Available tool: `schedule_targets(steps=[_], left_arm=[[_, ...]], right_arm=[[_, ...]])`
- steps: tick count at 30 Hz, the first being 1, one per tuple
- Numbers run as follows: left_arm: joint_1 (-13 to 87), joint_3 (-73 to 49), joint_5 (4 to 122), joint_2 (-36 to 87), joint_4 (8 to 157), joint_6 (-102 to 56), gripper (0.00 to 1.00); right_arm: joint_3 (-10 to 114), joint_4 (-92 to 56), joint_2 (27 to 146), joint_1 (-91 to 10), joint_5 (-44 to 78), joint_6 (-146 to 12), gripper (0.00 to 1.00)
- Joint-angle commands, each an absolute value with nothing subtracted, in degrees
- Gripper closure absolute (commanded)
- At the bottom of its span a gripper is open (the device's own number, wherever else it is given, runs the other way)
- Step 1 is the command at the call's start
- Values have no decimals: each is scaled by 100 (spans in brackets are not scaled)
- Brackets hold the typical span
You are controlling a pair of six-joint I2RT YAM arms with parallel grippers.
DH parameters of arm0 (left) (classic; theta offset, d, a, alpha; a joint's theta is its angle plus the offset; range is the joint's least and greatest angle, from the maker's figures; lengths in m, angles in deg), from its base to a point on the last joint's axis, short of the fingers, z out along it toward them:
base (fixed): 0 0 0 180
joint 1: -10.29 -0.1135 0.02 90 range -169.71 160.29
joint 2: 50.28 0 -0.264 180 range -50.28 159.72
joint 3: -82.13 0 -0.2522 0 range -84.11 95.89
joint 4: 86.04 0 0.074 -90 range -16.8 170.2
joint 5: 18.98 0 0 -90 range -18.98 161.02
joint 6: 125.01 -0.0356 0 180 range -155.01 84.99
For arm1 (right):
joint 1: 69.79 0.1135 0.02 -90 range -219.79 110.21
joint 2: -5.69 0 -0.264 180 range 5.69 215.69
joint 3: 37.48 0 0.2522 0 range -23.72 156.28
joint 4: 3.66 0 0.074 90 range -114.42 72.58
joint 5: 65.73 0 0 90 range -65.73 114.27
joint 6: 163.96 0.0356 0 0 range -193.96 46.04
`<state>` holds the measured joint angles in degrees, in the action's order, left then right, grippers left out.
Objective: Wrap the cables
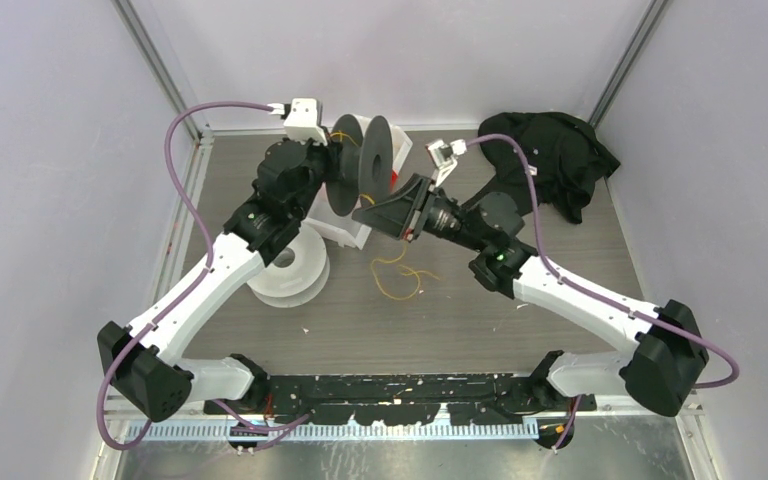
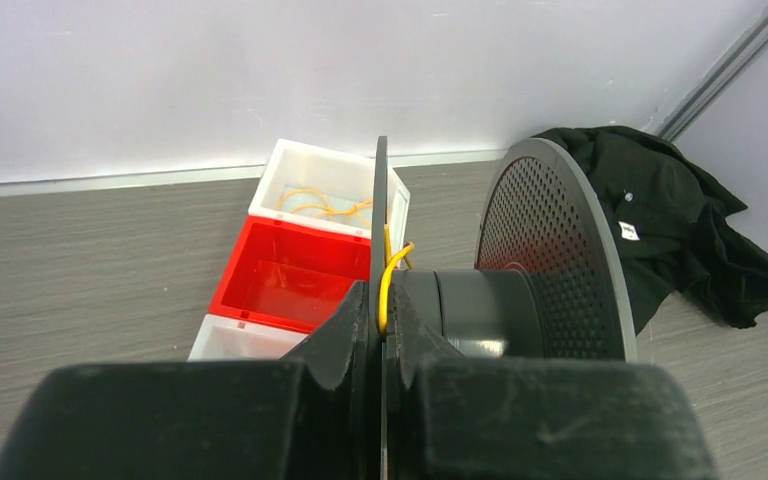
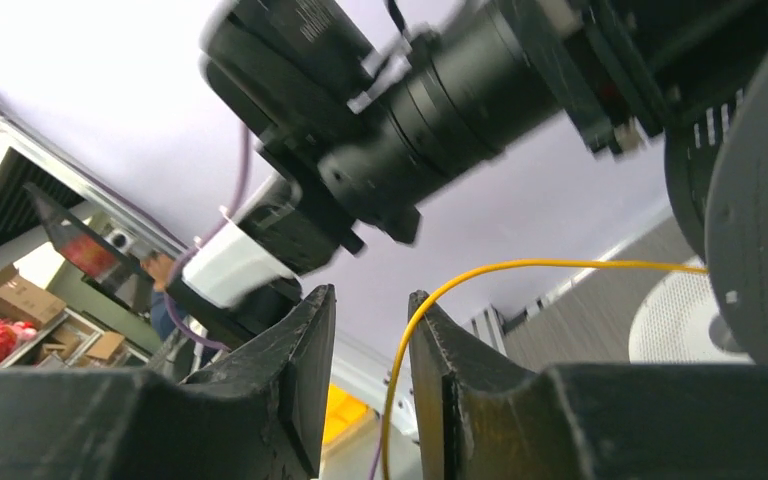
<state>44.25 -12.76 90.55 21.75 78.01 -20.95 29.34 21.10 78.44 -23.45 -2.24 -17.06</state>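
My left gripper (image 1: pixel 333 166) (image 2: pixel 380 300) is shut on the thin near flange of a black spool (image 1: pixel 375 155) (image 2: pixel 480 310), held up on edge above the bins. A yellow cable (image 2: pixel 388 285) is pinched between that flange and one finger, by the hub. My right gripper (image 1: pixel 368 212) (image 3: pixel 370 310) sits just beside the spool with its jaws open. The cable (image 3: pixel 560 265) runs along the inner edge of one right fingertip and arcs over to the spool (image 3: pixel 760 200). Loose loops of the cable (image 1: pixel 400 275) lie on the table.
A red bin (image 2: pixel 290 275) and a white bin (image 2: pixel 305 170) with more yellow cord in it stand under the spool. A white spool (image 1: pixel 290 272) lies flat by the left arm. A black cloth (image 1: pixel 550 160) is heaped at the back right corner.
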Motion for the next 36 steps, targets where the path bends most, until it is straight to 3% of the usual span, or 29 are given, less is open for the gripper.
schedule_targets(steps=[1,6,17,26,36], left_arm=[[4402,-1060,8823,1978,8283,-2135,100],[4401,-1034,8426,1985,8123,-2169,100],[4381,-1175,7325,1784,7536,-2746,100],[4271,-883,6286,1543,6846,-2878,100],[3817,-482,5520,1471,6634,-2279,100]], right_arm=[[3287,2994,7759,-2604,-314,-1282,62],[3672,3277,8072,-2762,-437,-1079,62],[4443,1248,7706,-4051,-518,-2423,65],[3930,1457,8094,-4974,-702,-2024,66],[3140,1587,8318,-5111,-662,-1948,67]])
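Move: The left gripper holds the grey spool by its left flange; the spool's middle is about 5 cm ahead, 5 cm right and 7 cm below. The open box stands some 18 cm ahead, 3 cm right and 34 cm below, the white spool roughly 11 cm back, 10 cm left and 33 cm below. The yellow cable already crosses the right gripper's part-open fingers, level with them; the grey spool's middle is about 18 cm ahead, 1 cm left and 8 cm lower. Swing the part-open right gripper up, then forward and right around the grey spool's right side and finally down, ending about 16 cm farther out and 12 cm right, turned some 25 degrees clockwise, leaving the cable. Meanwhile keep the left pinch on flange and cable, drawing the spool back about 6 cm and a little right while turning it clockwise. ##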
